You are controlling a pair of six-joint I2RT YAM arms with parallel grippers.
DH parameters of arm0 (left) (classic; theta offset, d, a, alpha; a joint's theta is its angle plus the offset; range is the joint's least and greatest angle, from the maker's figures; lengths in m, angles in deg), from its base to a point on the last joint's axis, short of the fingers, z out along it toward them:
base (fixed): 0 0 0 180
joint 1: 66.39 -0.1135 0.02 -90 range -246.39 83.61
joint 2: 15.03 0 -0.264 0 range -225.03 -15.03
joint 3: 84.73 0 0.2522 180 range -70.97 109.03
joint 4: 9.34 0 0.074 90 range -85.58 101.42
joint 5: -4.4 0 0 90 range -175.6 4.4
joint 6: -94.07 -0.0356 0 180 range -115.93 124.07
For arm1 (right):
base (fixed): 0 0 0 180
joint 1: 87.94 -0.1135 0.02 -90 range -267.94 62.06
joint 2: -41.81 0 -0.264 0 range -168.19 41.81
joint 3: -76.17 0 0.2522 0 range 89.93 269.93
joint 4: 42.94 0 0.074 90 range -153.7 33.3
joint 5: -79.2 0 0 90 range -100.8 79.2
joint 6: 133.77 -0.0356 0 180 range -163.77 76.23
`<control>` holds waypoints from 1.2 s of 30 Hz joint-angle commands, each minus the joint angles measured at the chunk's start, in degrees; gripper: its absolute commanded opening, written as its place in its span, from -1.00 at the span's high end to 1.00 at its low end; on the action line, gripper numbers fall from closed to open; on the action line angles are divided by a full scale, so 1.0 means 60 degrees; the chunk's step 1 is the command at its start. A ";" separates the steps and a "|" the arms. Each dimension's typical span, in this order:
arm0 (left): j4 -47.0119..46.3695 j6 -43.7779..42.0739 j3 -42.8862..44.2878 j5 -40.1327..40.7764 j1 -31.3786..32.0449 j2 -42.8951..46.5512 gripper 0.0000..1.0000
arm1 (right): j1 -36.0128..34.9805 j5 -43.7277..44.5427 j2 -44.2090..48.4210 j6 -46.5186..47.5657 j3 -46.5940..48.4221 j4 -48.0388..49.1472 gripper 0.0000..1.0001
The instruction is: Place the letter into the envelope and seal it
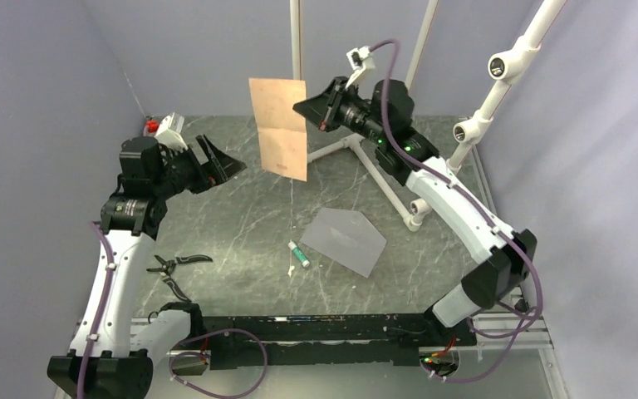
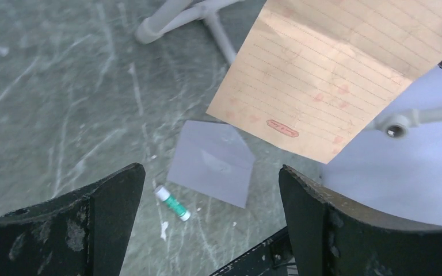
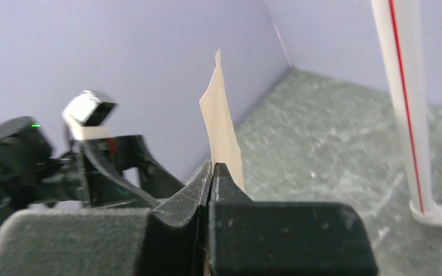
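The tan letter (image 1: pixel 277 127) hangs upright in the air above the back of the table, pinched at its right edge by my right gripper (image 1: pixel 304 108), which is shut on it. The right wrist view shows the sheet edge-on (image 3: pixel 221 129) rising from the closed tips (image 3: pixel 213 168). My left gripper (image 1: pixel 223 164) stands open to the left of the letter, apart from it, with nothing between its fingers (image 2: pixel 112 195). Its camera looks past the letter (image 2: pixel 328 75) down at the grey envelope (image 2: pixel 211 162). The envelope (image 1: pixel 343 239) lies flat on the table.
A green and white glue stick (image 1: pixel 298 253) lies left of the envelope, also in the left wrist view (image 2: pixel 172 203). Black pliers (image 1: pixel 174 266) lie near the left arm. A white stand with poles (image 1: pixel 365 162) occupies the back right of the table.
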 commanded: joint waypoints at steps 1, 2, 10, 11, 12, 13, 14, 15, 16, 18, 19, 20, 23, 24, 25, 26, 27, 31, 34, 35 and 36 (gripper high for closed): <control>-0.1499 0.0321 0.0704 -0.1946 -0.0028 -0.0361 -0.85 | -0.0034 -0.0648 0.0706 -0.0720 -0.0012 0.1298 1.00; -0.1919 0.0519 0.0790 -0.2192 -0.0029 -0.0438 -0.85 | -0.0020 -0.0719 0.0858 -0.0847 0.0040 0.1428 1.00; -0.4360 0.2059 0.1153 -0.3972 -0.0029 -0.0601 -0.83 | 0.0153 -0.1268 0.1256 -0.1840 0.0504 0.1989 1.00; -0.4778 0.2390 0.1072 -0.4189 -0.0027 -0.0594 -0.80 | 0.0162 -0.1310 0.1279 -0.1917 0.0474 0.2086 1.00; -0.5277 0.2737 0.1010 -0.4426 -0.0039 -0.0593 -0.75 | 0.0163 -0.1317 0.1305 -0.1951 0.0467 0.2151 1.00; -0.5779 0.3072 0.0929 -0.4626 -0.0035 -0.0604 -0.67 | 0.0162 -0.1339 0.1301 -0.1955 0.0468 0.2211 1.00; -0.6223 0.3412 0.0877 -0.4816 -0.0042 -0.0627 -0.58 | 0.0180 -0.1357 0.1301 -0.1954 0.0453 0.2238 1.00; -0.6613 0.3707 0.0845 -0.4944 -0.0043 -0.0661 -0.46 | 0.0180 -0.1416 0.1310 -0.1977 0.0435 0.2347 1.00; -0.6823 0.3938 0.0853 -0.5033 -0.0034 -0.0717 -0.30 | 0.0193 -0.1524 0.1302 -0.1983 0.0394 0.2473 1.00; -0.6809 0.4057 0.0952 -0.5137 -0.0060 -0.0853 -0.01 | 0.0213 -0.1718 0.1306 -0.1997 0.0288 0.2724 1.00; -0.6734 0.4044 0.0986 -0.5116 -0.0071 -0.0880 0.20 | 0.0210 -0.1824 0.1323 -0.1977 0.0235 0.2856 1.00; -0.6723 0.4054 0.0972 -0.5062 -0.0085 -0.0885 0.34 | 0.0208 -0.1917 0.1351 -0.1907 0.0190 0.2952 1.00; -0.6650 0.4157 0.0937 -0.4925 -0.0159 -0.0906 0.89 | 0.0266 -0.2311 0.1464 -0.1519 0.0045 0.3147 1.00; -0.6581 0.4159 0.0960 -0.4896 -0.0184 -0.0921 0.94 | 0.0299 -0.2484 0.1508 -0.1379 -0.0046 0.3194 1.00; -0.6491 0.4152 0.0996 -0.4842 -0.0196 -0.0936 0.95 | 0.0364 -0.2776 0.1550 -0.1219 -0.0113 0.3346 1.00; -0.6400 0.4131 0.1035 -0.4790 -0.0211 -0.0943 0.95 | 0.0431 -0.3065 0.1608 -0.1023 -0.0187 0.3435 1.00; -0.6381 0.4123 0.1082 -0.4747 -0.0218 -0.0955 0.95 | 0.0472 -0.3360 0.1654 -0.0792 -0.0246 0.3456 0.99; -0.6367 0.4101 0.1147 -0.4682 -0.0219 -0.1019 0.95 | 0.0572 -0.4511 0.1819 0.0749 -0.0113 0.2755 0.18; -0.6651 0.4203 0.1109 -0.4683 -0.0219 -0.1093 0.95 | 0.0572 -0.5111 0.1972 0.1774 0.0008 0.1960 -0.35; -0.6784 0.4255 0.1085 -0.4728 -0.0219 -0.1132 0.95 | 0.0581 -0.5359 0.2016 0.2026 0.0044 0.1614 -0.45; -0.6889 0.4296 0.1082 -0.4768 -0.0219 -0.1158 0.95 | 0.0573 -0.5465 0.2029 0.2241 0.0106 0.1431 -0.51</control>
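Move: Some 6 cm ahead, 12 cm to the right and 2 cm above the open left hand is the middle of the letter, held in the air by its right edge. On the table some 30 cm below the left hand, the glue stick lies 9 cm back and 16 cm right, and the grey envelope 6 cm back and 27 cm right. From the right hand, already gripping the letter, the left gripper is about 8 cm back, 17 cm left and 10 cm lower. Rising about 13 cm and going 6 cm to its right, the left hand swings its open fingers up and clockwise, some 35 degrees in all, and closes them on the left part of the letter. The right hand first lifts the letter about 10 cm while drawing back and rolling its left side up; only after the left has shut does it open, still backing off, about 9 cm back in all. ##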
